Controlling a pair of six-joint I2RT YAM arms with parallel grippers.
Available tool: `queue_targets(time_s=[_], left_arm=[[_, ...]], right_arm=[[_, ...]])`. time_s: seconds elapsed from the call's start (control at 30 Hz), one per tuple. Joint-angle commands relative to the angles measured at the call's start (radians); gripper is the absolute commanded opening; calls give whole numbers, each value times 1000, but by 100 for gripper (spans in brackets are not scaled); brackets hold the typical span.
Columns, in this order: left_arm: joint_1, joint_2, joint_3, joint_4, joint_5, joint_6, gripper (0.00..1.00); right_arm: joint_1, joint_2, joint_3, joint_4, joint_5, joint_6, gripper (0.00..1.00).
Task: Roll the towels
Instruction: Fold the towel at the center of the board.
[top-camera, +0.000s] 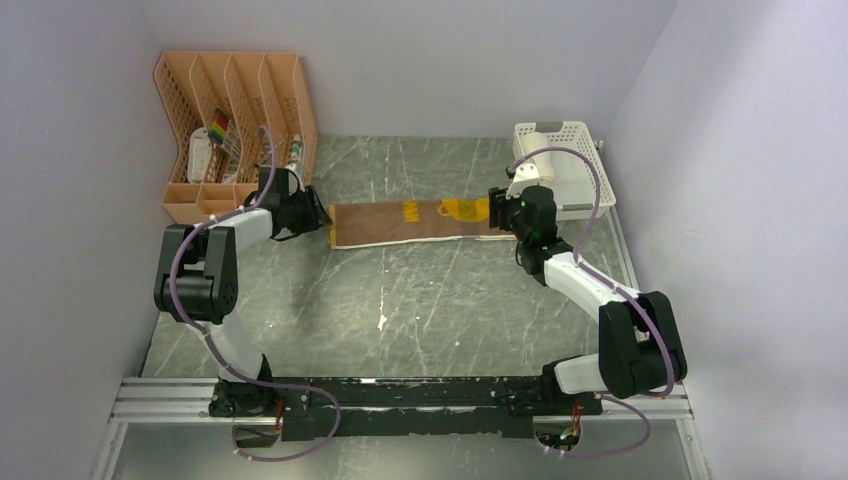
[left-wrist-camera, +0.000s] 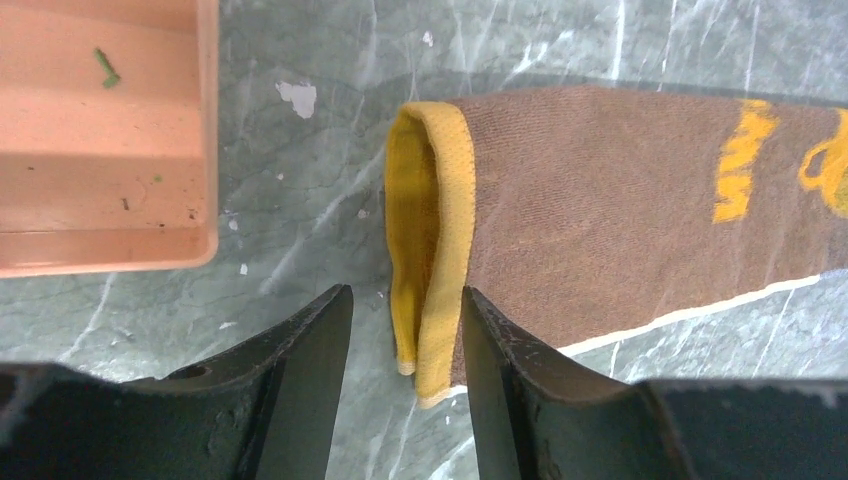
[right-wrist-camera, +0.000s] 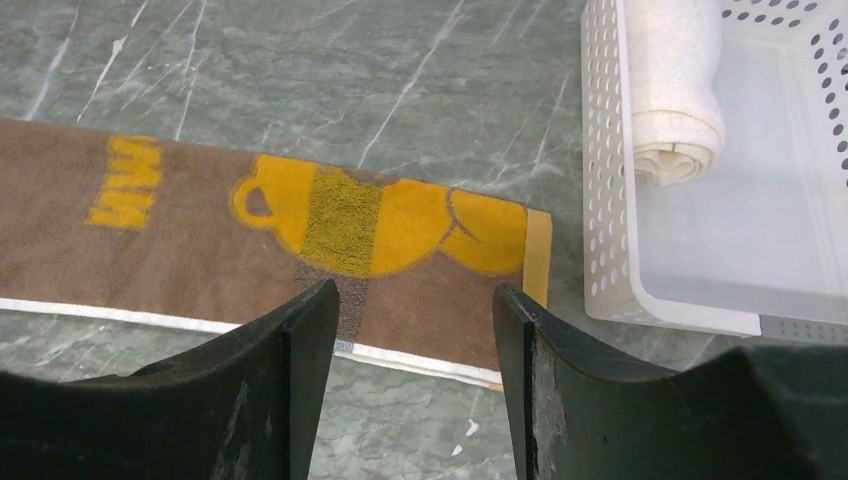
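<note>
A brown towel (top-camera: 400, 222) with yellow motifs and a cream side trim lies flat across the middle of the table. Its left end has a yellow hem (left-wrist-camera: 430, 220) folded up and over. My left gripper (top-camera: 318, 222) stands open at that end, and the hem's near corner hangs between its fingertips (left-wrist-camera: 405, 295) without being squeezed. My right gripper (top-camera: 500, 212) is open over the near edge of the towel's right end (right-wrist-camera: 415, 290), with the cup motif (right-wrist-camera: 380, 225) just beyond its fingers. A rolled cream-white towel (right-wrist-camera: 675, 90) lies in the basket.
A white mesh basket (top-camera: 590, 190) stands just right of the towel's right end, its wall (right-wrist-camera: 605, 200) close to my right fingers. An orange file rack (top-camera: 235, 120) stands at the back left, its tray (left-wrist-camera: 100, 150) left of my left gripper.
</note>
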Motion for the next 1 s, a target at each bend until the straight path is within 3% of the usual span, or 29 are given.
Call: queue_targets(time_s=[0.0, 0.37, 0.5, 0.63, 0.83, 0.97], left_arm=[[5, 52, 41, -10, 55, 6, 55], [2, 120, 49, -26, 116, 12, 51], [2, 119, 33, -50, 63, 9, 33], [3, 121, 23, -51, 48, 5, 8], [10, 87, 14, -73, 37, 7, 7], [51, -24, -3, -129, 24, 20, 7]], right_arm=[[5, 1, 21, 10, -4, -16, 58], [6, 24, 21, 4, -8, -23, 58], [6, 27, 20, 7, -9, -25, 58], [5, 29, 20, 7, -9, -25, 58], [6, 26, 24, -6, -9, -30, 58], [7, 13, 23, -7, -13, -30, 58]])
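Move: Just below the left hand's open fingers is the left end of the folded brown-and-yellow towel, its edge about 1 cm to the right and some 3 cm down. The yellow letters lie roughly 16 cm to the right and 2 cm farther out from that hand; the orange rack's near corner stands about 5 cm to its left and 1 cm ahead. From the right hand, the towel's left end is some 30 cm to the left, about level, and 13 cm below. Sinking about 3 cm while easing 1 to 1.5 cm to the right, the left hand brings its open fingers down over the folded yellow edge, then closes them nearly shut and pinches it a little nearer than mid-edge, the wrist tipping some 5 degrees further down. At the very end the pinching hand starts drawing back and to the left. ##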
